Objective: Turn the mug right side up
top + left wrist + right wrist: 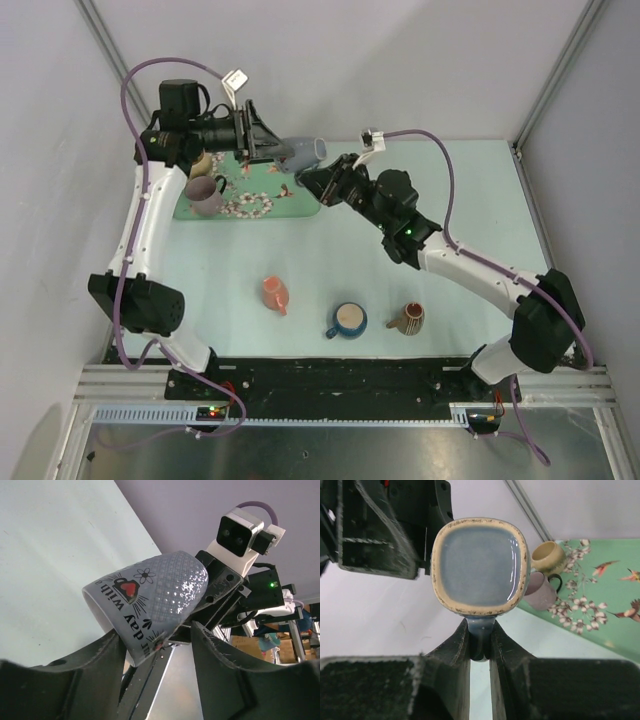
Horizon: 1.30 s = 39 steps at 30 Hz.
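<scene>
A blue-grey mug (300, 152) with embossed sides and black lettering hangs tilted in the air over the far edge of the tray. My right gripper (312, 172) is shut on its handle (481, 630). The right wrist view looks straight at the mug's flat blue end, ringed in beige (479, 565). In the left wrist view the mug (150, 595) points its wide rim down toward my left gripper (157, 630). That gripper's jaws stand open around the rim's lower corner. Its left finger (107, 650) is at the rim. The right finger (210, 645) is apart from it.
A green floral tray (300, 205) at the back holds a mauve mug (205, 195) and a beige cup (200, 163). Near the front lie a salmon mug (275, 293), a blue mug (348, 319) and a brown striped mug (408, 318).
</scene>
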### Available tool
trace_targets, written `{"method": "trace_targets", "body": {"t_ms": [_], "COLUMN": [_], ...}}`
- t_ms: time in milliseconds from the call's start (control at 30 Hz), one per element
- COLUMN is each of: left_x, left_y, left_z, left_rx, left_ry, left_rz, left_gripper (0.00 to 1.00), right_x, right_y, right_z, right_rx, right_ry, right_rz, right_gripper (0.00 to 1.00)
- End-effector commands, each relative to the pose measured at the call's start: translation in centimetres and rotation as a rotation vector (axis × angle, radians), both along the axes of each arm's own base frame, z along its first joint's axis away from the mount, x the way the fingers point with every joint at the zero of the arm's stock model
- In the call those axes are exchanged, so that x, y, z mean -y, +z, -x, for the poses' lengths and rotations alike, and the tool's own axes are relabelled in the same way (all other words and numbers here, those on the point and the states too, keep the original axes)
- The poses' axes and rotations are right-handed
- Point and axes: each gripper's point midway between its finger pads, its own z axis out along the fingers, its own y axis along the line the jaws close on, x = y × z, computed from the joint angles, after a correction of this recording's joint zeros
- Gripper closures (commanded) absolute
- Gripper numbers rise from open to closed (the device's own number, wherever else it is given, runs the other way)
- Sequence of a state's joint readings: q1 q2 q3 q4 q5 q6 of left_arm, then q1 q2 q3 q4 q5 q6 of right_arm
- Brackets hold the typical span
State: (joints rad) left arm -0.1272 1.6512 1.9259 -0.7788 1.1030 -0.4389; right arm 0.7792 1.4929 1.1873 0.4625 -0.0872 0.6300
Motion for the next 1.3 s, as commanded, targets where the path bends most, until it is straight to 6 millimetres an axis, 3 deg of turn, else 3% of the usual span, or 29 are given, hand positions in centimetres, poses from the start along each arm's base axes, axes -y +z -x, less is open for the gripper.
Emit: {"method": "trace_targets", "body": {"t_ms": [0, 167, 233, 267, 333, 367, 400, 433, 500, 667, 800, 1033, 1267], "left_x": [1.6, 2.1, 2.1, 2.0, 1.6, 1.2, 0.7, -0.2, -2.2, -6.8, -10.3, -13.6, -16.0], "left_y": [2.6, 3.1, 3.0, 2.8, 2.0, 1.5, 0.5, -0.5, -3.1, -10.0, -16.2, -22.3, -27.9], "left_z": [2.5, 2.9, 2.8, 2.6, 1.7, 1.0, -0.2, -1.7, -4.1, -8.9, -12.1, -15.8, -16.5], "left_rx": [0.027, 0.002, -0.001, -0.008, -0.014, -0.008, 0.012, 0.039, 0.139, 0.401, 0.377, 0.281, 0.138], "left_ry": [-0.081, -0.105, -0.103, -0.091, -0.049, -0.016, 0.038, 0.121, 0.243, 0.375, 0.293, 0.163, 0.079], "left_rz": [0.061, 0.093, 0.097, 0.094, 0.080, 0.067, 0.034, -0.011, -0.151, -0.719, -1.082, -1.295, -1.306], "left_gripper": [0.48, 0.70, 0.90, 0.95, 0.99, 0.99, 1.00, 1.00, 1.00, 1.00, 1.00, 1.00, 1.00], "right_x": [-1.7, -3.4, -3.9, -4.1, -4.2, -4.1, -4.0, -3.7, -3.0, -0.4, 1.5, 4.0, 4.0], "right_y": [4.9, 2.7, 1.6, 1.0, -0.5, -1.5, -2.8, -3.6, -5.5, -10.5, -12.9, -14.4, -15.8], "right_z": [1.3, 1.2, 1.0, 0.8, 0.4, 0.0, -0.2, -0.5, -0.8, -0.8, -0.2, 0.8, 1.7], "right_rx": [0.085, 0.018, -0.014, -0.032, -0.086, -0.117, -0.152, -0.173, -0.218, -0.308, -0.306, -0.292, -0.311], "right_ry": [0.107, 0.185, 0.201, 0.207, 0.202, 0.185, 0.169, 0.147, 0.108, 0.023, -0.021, -0.052, -0.023], "right_rz": [-0.139, -0.148, -0.142, -0.138, -0.115, -0.087, -0.049, -0.020, 0.050, 0.267, 0.422, 0.558, 0.586], "right_gripper": [1.00, 1.00, 1.00, 0.98, 0.73, 0.54, 0.28, 0.14, 0.04, 0.01, 0.01, 0.01, 0.01]}}
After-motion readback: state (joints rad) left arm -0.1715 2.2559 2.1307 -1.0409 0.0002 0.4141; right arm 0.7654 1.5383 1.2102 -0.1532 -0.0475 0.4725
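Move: The grey mug lies on its side in the air, some 6 cm to the right of the left fingertips and level with them, its open rim facing them. The right hand holds it by the handle, with the mug's middle about 3 cm ahead, 2 cm left and 5 cm above. From the left hand, the green tray's middle is about 22 cm ahead, 13 cm left and 38 cm below; on it, 34 cm below, stand the pink mug, 16 cm ahead and 24 cm left, and the tan mug, 25 cm ahead and 27 cm left. The left fingers close on the grey mug's rim, one inside, while the right hand eases a few centimetres left; the right fingers then open off the handle and that hand sinks about 16 cm, swinging back to the right. The left carries the mug some 30 cm down, forward and left to the tray, rolling about 70 degrees until its fingers point down. ##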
